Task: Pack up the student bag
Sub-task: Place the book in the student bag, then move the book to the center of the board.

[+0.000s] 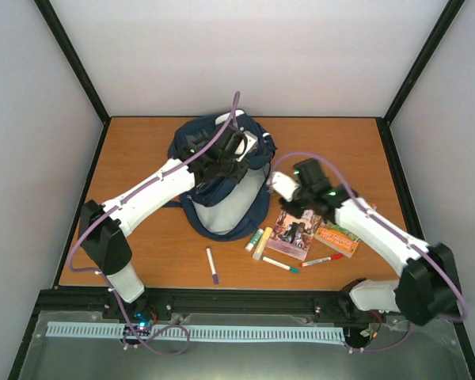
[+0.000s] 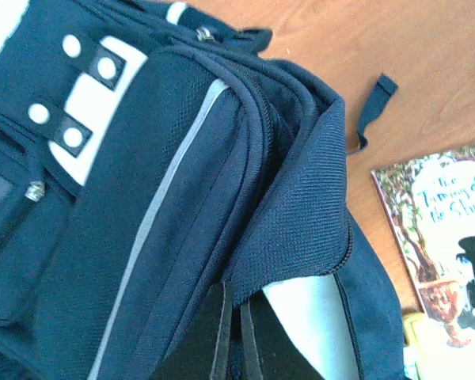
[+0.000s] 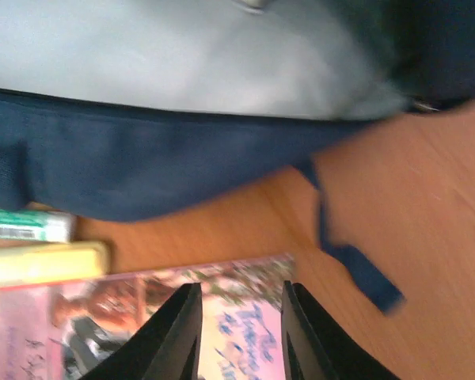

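Observation:
The student bag (image 1: 218, 184), navy with thin white stripes and white patches, lies at the middle back of the table with its pale grey lining (image 2: 321, 321) showing. My left gripper (image 1: 234, 158) is shut on the edge of the bag's top flap (image 2: 301, 214), its fingers (image 2: 222, 332) pinching the fabric and holding it up. My right gripper (image 1: 291, 206) hovers just right of the bag, over the far end of a pink picture book (image 1: 295, 233). Its fingers (image 3: 182, 332) stand apart with only the book cover (image 3: 127, 324) showing between them.
An orange book (image 1: 338, 238) lies right of the pink one. A green stick (image 1: 254, 239) and a yellow stick (image 1: 262, 243) lie at the bag's right foot. A purple marker (image 1: 212, 265), a green-capped marker (image 1: 281, 264) and a red marker (image 1: 323, 259) lie near the front edge. A loose bag strap (image 3: 356, 265) trails on the wood.

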Robot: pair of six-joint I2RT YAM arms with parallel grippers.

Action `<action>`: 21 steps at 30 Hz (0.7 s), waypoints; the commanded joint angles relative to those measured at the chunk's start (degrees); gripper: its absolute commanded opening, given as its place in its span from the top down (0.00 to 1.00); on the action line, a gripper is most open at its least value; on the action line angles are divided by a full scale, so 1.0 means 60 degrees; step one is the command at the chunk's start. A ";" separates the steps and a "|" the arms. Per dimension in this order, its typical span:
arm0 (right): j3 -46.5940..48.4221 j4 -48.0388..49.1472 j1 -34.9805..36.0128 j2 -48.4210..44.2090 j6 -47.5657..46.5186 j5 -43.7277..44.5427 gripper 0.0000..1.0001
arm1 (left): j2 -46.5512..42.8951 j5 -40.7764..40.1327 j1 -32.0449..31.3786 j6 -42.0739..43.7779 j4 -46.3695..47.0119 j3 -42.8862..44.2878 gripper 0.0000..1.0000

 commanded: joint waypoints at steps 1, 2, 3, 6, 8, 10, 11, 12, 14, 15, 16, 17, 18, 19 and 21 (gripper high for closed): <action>-0.0268 -0.0948 -0.1439 -0.1434 0.1045 -0.1340 0.68 | 0.0029 0.0107 0.0101 -0.0605 0.0245 -0.0624 0.99; -0.0389 -0.0967 -0.1629 -0.1733 0.1151 -0.1338 0.66 | 0.0090 0.0179 0.0101 -0.0728 0.0182 -0.0698 0.99; -0.0547 -0.0951 -0.1808 -0.2019 0.1238 -0.1322 0.65 | 0.0140 0.0259 0.0101 -0.0831 0.0123 -0.0798 0.99; -0.1182 -0.0614 -0.2327 -0.2900 0.1625 -0.1136 0.60 | 0.0298 0.0360 0.0101 -0.0963 0.0162 -0.1191 0.99; -0.1560 -0.0410 -0.2761 -0.3336 0.1848 -0.1265 0.56 | 0.0420 0.0253 0.0101 -0.1077 0.0249 -0.1477 0.99; -0.1905 -0.0215 -0.3190 -0.3467 0.1809 -0.1793 0.48 | 0.0598 0.0156 0.0101 -0.1353 0.0302 -0.1658 0.98; -0.1995 -0.0144 -0.3322 -0.3457 0.1719 -0.2114 0.45 | 0.0705 0.0265 0.0101 -0.1558 0.0301 -0.1708 0.94; -0.1988 -0.0114 -0.3338 -0.3377 0.1651 -0.2310 0.41 | 0.0796 0.0510 0.0101 -0.1688 0.0314 -0.1760 0.87; -0.1827 -0.0120 -0.3337 -0.3132 0.1703 -0.2321 0.05 | 0.0867 0.0829 0.0087 -0.1945 0.0441 -0.1855 0.63; -0.1751 -0.0178 -0.3344 -0.2941 0.1763 -0.2312 0.01 | 0.0841 0.0917 0.0079 -0.2112 0.0522 -0.1921 0.50; -0.1631 -0.0290 -0.3337 -0.2727 0.1759 -0.2381 0.00 | 0.0752 0.1071 0.0072 -0.2216 0.0645 -0.2013 0.29; -0.1559 -0.0397 -0.3340 -0.2513 0.1817 -0.2465 0.00 | 0.0589 0.1198 0.0061 -0.2347 0.0743 -0.2085 0.07; -0.1485 -0.0517 -0.3340 -0.2312 0.1828 -0.2579 0.00 | 0.0380 0.1263 0.0050 -0.2526 0.0823 -0.2160 0.01; -0.1398 -0.0616 -0.3324 -0.2113 0.1895 -0.2530 0.00 | 0.0129 0.1348 0.0023 -0.2697 0.0899 -0.2234 0.00; -0.1225 -0.0768 -0.3174 -0.1768 0.2012 -0.2251 0.00 | -0.0374 0.1481 -0.0011 -0.2943 0.0839 -0.2257 0.00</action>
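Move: About 5 cm back, 4 cm left and some 15 cm below the left hand, whose shut fingers hold up the flap, lies the grey-lined mouth of the student bag. The pink book is about 12 cm back and 14 cm right of that hand, and the glue stick 15 cm back, 2 cm right, both 23 cm below. From the right hand, the pink book sits about 4 cm back, 6 cm right, 13 cm down; the glue stick, 8 cm back, 6 cm left, 14 cm down. Lowering the pinched flap about 12 cm towards the bag's mouth, the left hand also draws back some 4 cm and tips its fingers further down, then spreads them wide to let go of the fabric. Meanwhile the empty right hand swings right, away from the bag, rising briefly and sinking again, twisting clockwise and opening fully above the pink book. ##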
